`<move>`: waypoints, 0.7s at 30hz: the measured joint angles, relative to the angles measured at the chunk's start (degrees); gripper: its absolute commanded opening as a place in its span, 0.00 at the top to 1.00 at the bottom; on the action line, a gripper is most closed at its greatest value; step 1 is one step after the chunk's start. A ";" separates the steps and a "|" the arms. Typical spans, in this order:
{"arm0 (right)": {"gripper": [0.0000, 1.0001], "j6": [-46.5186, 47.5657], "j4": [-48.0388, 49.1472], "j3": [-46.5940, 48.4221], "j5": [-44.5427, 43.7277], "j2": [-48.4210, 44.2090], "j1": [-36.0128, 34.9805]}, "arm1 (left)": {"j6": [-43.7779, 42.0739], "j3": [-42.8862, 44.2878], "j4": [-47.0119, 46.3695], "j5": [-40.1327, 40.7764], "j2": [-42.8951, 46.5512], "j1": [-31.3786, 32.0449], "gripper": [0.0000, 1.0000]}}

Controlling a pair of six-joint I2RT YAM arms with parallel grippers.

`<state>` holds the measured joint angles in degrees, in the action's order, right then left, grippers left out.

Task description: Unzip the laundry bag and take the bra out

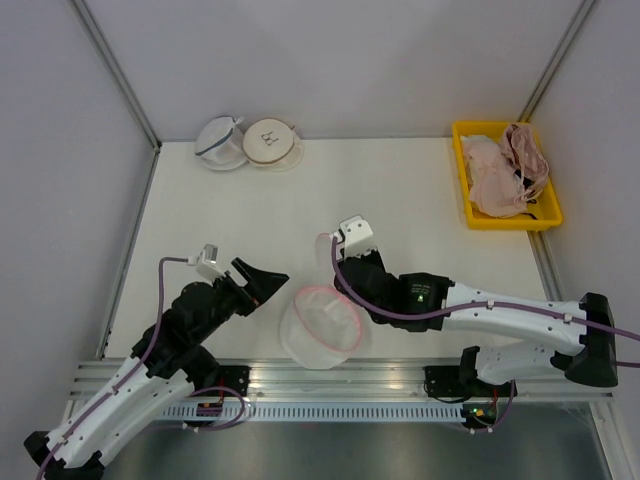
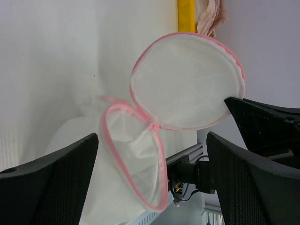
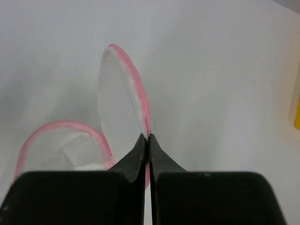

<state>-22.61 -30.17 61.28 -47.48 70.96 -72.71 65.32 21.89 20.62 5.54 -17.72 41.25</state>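
Note:
The laundry bag (image 1: pixel 320 325) lies unzipped near the table's front edge, its pink-rimmed mouth open. Its round lid (image 2: pixel 187 84) stands up, hinged to the body (image 2: pixel 131 154). My right gripper (image 1: pixel 338 262) is shut on the lid's pink rim (image 3: pixel 136 89) and holds it raised; it also shows in its wrist view (image 3: pixel 148 138). My left gripper (image 1: pixel 265 283) is open and empty, just left of the bag, with the open mouth seen between its fingers (image 2: pixel 152 187). Only white mesh shows inside the bag. A dusty pink-brown bra (image 1: pixel 527 155) with thin straps lies in the yellow bin.
The yellow bin (image 1: pixel 470 130) at the back right also holds paler peach-pink bras (image 1: pixel 490 180). A dark-trimmed mesh pouch (image 1: pixel 222 143) and a beige-rimmed pouch (image 1: pixel 272 143) sit at the back left. The metal rail (image 1: pixel 330 385) runs along the front edge.

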 measured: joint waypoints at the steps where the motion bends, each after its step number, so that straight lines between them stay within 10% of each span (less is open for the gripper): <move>1: 1.00 0.70 0.00 0.28 -0.83 0.02 -0.22 | 0.00 0.66 0.81 0.28 -0.17 0.00 0.01; 21: 0.99 7.87 -3.13 2.08 -7.91 17.29 -18.84 | 0.98 8.83 20.31 8.24 7.87 0.00 0.01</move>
<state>-14.74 -33.30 63.35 -55.40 88.25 -91.55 66.30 30.72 40.93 13.78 -9.85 41.25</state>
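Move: The open mouth of the laundry bag lies about 9 cm back from the right hand, some 4 cm to its left and 7 cm lower. That hand already pinches the pink rim of the bag's lid; the lid's middle is roughly 5 cm to its left and 1 cm ahead, the hinge about 5 cm back, 3 cm left and 5 cm below. From the left hand, the mouth is about 11 cm right, 5 cm back and 7 cm lower. The lid, still pinched by its rim in the closed right fingers, is swung back towards the bag's mouth: about 8 cm back, with some 6 cm left and 7 cm down, the wrist rolling its left side downward as it turns counter-clockwise, roughly 30 degrees in all. The empty left hand stays wide open and moves some 5 cm left, away from the bag, drifting slightly back and up. ##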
